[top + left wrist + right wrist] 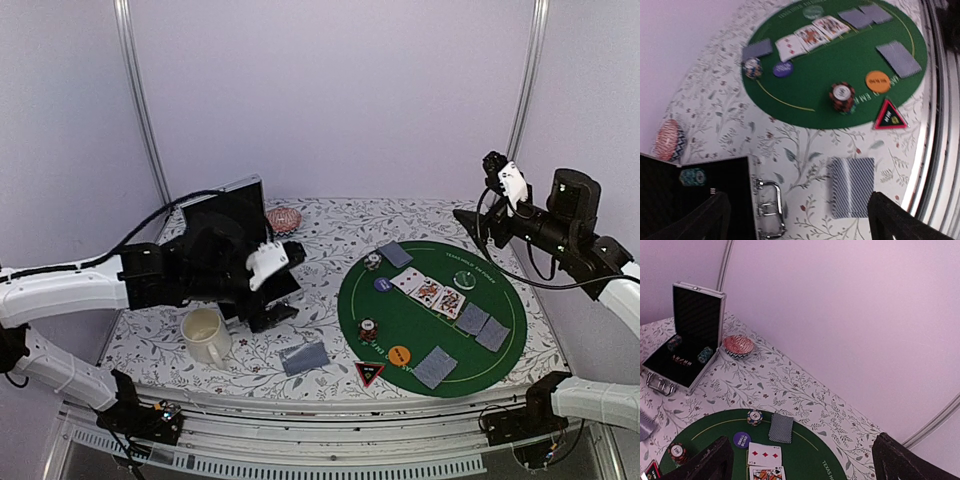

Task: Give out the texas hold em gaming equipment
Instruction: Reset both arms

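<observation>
A round green mat (400, 305) carries three face-up cards (430, 292), face-down card pairs (482, 326), a red chip stack (368, 328), a blue-white chip (373, 261), purple (383, 284), orange (399, 354) and clear (463, 278) discs. A black-red triangle marker (369, 373) lies at the mat's near edge. A grey-blue card deck (852, 186) lies on the floral cloth left of the mat. My left gripper (800, 225) hangs open and empty above the cloth, between the deck and the case handle. My right gripper (800, 465) hovers open and empty high over the mat's far side.
An open black case (235, 215) with chips inside stands at the back left, under my left arm. A cream mug (205, 335) stands near the front left. A pink striped round object (284, 219) lies beside the case. The table's front edge runs just below the deck.
</observation>
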`<state>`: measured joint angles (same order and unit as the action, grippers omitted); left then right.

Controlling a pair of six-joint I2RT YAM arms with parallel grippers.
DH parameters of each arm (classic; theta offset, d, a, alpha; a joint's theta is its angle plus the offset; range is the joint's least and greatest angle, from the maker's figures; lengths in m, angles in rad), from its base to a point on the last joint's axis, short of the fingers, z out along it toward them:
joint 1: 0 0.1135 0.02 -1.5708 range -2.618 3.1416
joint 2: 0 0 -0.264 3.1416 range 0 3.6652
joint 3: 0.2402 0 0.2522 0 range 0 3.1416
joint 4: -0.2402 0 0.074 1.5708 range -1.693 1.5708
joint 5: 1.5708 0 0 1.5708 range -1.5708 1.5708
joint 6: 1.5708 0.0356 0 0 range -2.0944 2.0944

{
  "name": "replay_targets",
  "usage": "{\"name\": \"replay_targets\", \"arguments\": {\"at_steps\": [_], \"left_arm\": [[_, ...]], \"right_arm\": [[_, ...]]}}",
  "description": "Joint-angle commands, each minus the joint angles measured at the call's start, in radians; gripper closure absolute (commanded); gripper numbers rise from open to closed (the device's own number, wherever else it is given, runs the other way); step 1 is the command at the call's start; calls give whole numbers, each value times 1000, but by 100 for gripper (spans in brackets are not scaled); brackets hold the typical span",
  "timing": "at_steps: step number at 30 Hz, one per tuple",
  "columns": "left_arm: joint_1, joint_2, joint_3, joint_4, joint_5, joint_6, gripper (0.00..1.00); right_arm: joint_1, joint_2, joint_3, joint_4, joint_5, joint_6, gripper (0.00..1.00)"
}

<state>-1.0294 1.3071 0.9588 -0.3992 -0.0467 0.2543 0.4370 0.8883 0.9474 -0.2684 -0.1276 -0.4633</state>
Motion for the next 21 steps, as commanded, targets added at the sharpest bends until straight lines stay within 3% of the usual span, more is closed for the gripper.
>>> {"name": "replay_targets", "arguments": {"at_steps": [1, 7, 12, 17, 21], "left_arm": [[167, -169, -3, 182, -176, -59, 2], [519, -415, -205, 497, -415, -212, 2], [825, -414, -324, 561, -352, -437, 2], [891, -257, -429, 684, -450, -476, 2], [895, -181, -567, 920, -484, -451, 2]], "right_arm": [[-140, -18, -94, 290, -41, 211, 1], [-349, -23, -342, 607, -102, 407, 1], [-396, 0, -561, 871, -57, 457, 1], [-448, 97, -705, 1088, 10, 440, 1], [-510, 244, -805, 1337, -35, 456, 1]]}}
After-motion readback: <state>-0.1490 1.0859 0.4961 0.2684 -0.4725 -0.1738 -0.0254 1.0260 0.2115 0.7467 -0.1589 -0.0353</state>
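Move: The left gripper hangs open about 17 cm above the playing cards just laid down, which lie some 5 cm to its right and 3 cm back; the open case is about 18 cm ahead and 13 cm left, the mug level with it and 22 cm left. From the right gripper, the dealer button lies about 12 cm ahead, 10 cm right and 34 cm below; the face-up cards are some 8 cm ahead and 2 cm left of the gripper. Swing the empty left gripper left about 35 cm and forward about 15, away from the laid cards and over the case, arching up some 15 cm and sinking back, while turning it counter-clockwise and levelling it to face forward. Bring the right gripper down and to its right, slightly forward, towards the dealer button but clear of it, turning clockwise and rolling its left side up. Keep both open and touch nothing. ##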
